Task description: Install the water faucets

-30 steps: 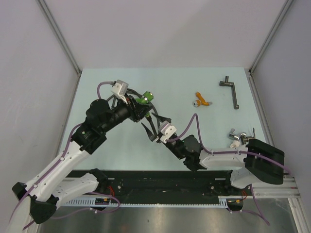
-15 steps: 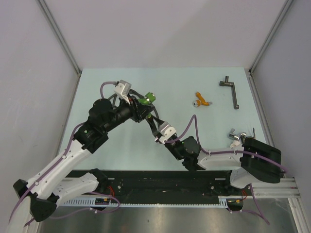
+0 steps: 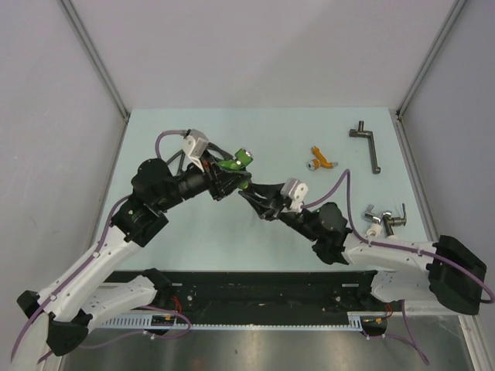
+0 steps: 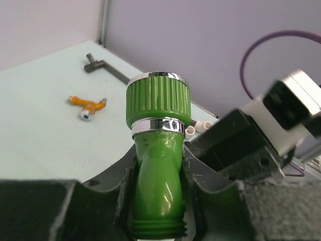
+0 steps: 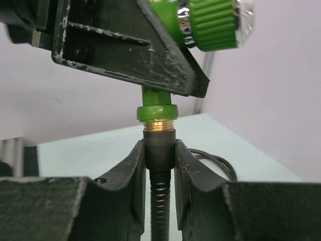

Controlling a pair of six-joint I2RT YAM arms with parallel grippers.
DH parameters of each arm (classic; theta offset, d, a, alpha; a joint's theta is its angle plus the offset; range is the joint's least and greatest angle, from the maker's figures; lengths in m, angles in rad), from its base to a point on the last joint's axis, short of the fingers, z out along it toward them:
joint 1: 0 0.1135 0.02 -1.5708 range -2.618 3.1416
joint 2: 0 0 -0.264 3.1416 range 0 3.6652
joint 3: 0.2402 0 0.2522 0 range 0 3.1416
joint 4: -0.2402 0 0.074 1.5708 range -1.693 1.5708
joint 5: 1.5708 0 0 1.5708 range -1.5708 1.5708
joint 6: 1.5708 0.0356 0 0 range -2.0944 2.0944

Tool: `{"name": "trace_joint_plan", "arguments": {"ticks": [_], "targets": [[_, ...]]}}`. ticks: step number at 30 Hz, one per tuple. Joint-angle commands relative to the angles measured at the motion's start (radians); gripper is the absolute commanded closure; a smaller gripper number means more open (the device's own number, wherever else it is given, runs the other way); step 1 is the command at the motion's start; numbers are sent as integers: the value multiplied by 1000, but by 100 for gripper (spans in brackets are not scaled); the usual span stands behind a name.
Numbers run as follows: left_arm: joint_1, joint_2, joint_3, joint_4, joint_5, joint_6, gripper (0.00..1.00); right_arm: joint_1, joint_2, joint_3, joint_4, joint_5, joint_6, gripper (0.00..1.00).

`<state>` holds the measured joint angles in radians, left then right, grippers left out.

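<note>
My left gripper (image 3: 227,178) (image 4: 158,168) is shut on the body of the green water faucet (image 3: 239,160) (image 4: 156,145) and holds it above the table. Its ribbed green cap with silver rings points away from the wrist. Below the faucet's green nut (image 5: 158,111) sits a brass thread, joined to the black knurled end of the hose (image 5: 159,145). My right gripper (image 3: 257,195) (image 5: 159,150) is shut on that hose end, just under my left gripper. The orange water faucet (image 3: 319,161) (image 4: 88,106) lies free on the table to the right.
A dark grey angled bar (image 3: 366,144) (image 4: 103,66) lies at the far right of the table. Silver and white small fittings (image 3: 384,220) (image 4: 198,128) sit near the right edge. Loose loops of black hose (image 5: 220,168) trail on the table under the grippers. Walls enclose three sides.
My right gripper has moved up and to the right, under the left gripper, and closed on the hose end. The left gripper has kept its hold on the green faucet and tilted slightly.
</note>
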<state>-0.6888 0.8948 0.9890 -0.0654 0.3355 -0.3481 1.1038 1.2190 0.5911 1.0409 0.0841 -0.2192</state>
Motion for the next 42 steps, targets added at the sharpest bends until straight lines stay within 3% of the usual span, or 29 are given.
{"name": "trace_joint_plan", "arguments": {"ticks": [1,6,10,15,17,18,19,22,28,32,38,42], "targets": [[-6,-10,39,18,230,75,100,-142,-118,22,34,-341,312,100],[-6,38,86,61,453,87,100,-291,-101,33,148,-654,603,100],[-5,72,117,61,546,107,100,-369,-11,56,385,-821,852,100],[-6,108,142,52,634,152,99,-410,79,96,499,-868,1034,100],[-6,110,155,24,623,176,93,-417,94,98,501,-870,1048,100],[-6,107,160,12,585,184,87,-418,94,98,496,-870,1043,100],[-6,102,165,-13,551,189,72,-420,94,98,492,-873,1037,100],[-6,81,183,-65,420,207,52,-423,86,96,452,-859,993,100],[-6,36,200,-174,157,233,27,-423,57,75,378,-811,925,100],[-6,6,207,-208,22,219,17,-423,39,65,325,-785,879,100],[-6,-20,235,-240,-148,181,14,-412,-4,53,214,-727,744,100],[-6,-16,293,-312,-245,150,12,-369,-50,50,47,-611,583,100]]}}
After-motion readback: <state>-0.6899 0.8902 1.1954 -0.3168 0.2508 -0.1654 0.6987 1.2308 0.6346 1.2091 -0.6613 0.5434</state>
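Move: The left fingers already hold the green faucet by its body. The hose end it is being joined to sits about 5 cm straight below the left hand, already gripped by the right. From the right hand, the green faucet's middle is roughly 6 cm up and 1 cm ahead. The orange faucet lies on the table about 26 cm ahead of the left hand, 27 cm to its right and 34 cm down; the hose loop is some 30 cm ahead of that hand, 13 cm left and 35 cm down. Keeping their grips on the joined green faucet and hose end, the two hands twist against each other, the left about 25 degrees clockwise and the right about 45 counter-clockwise, while both draw back some 5 cm, rise and drift right. The left fingers then open wide, let go of the faucet and back off forward and left, turning counter-clockwise. The right keeps its pinch on the hose end, moves forward and rises slightly. ##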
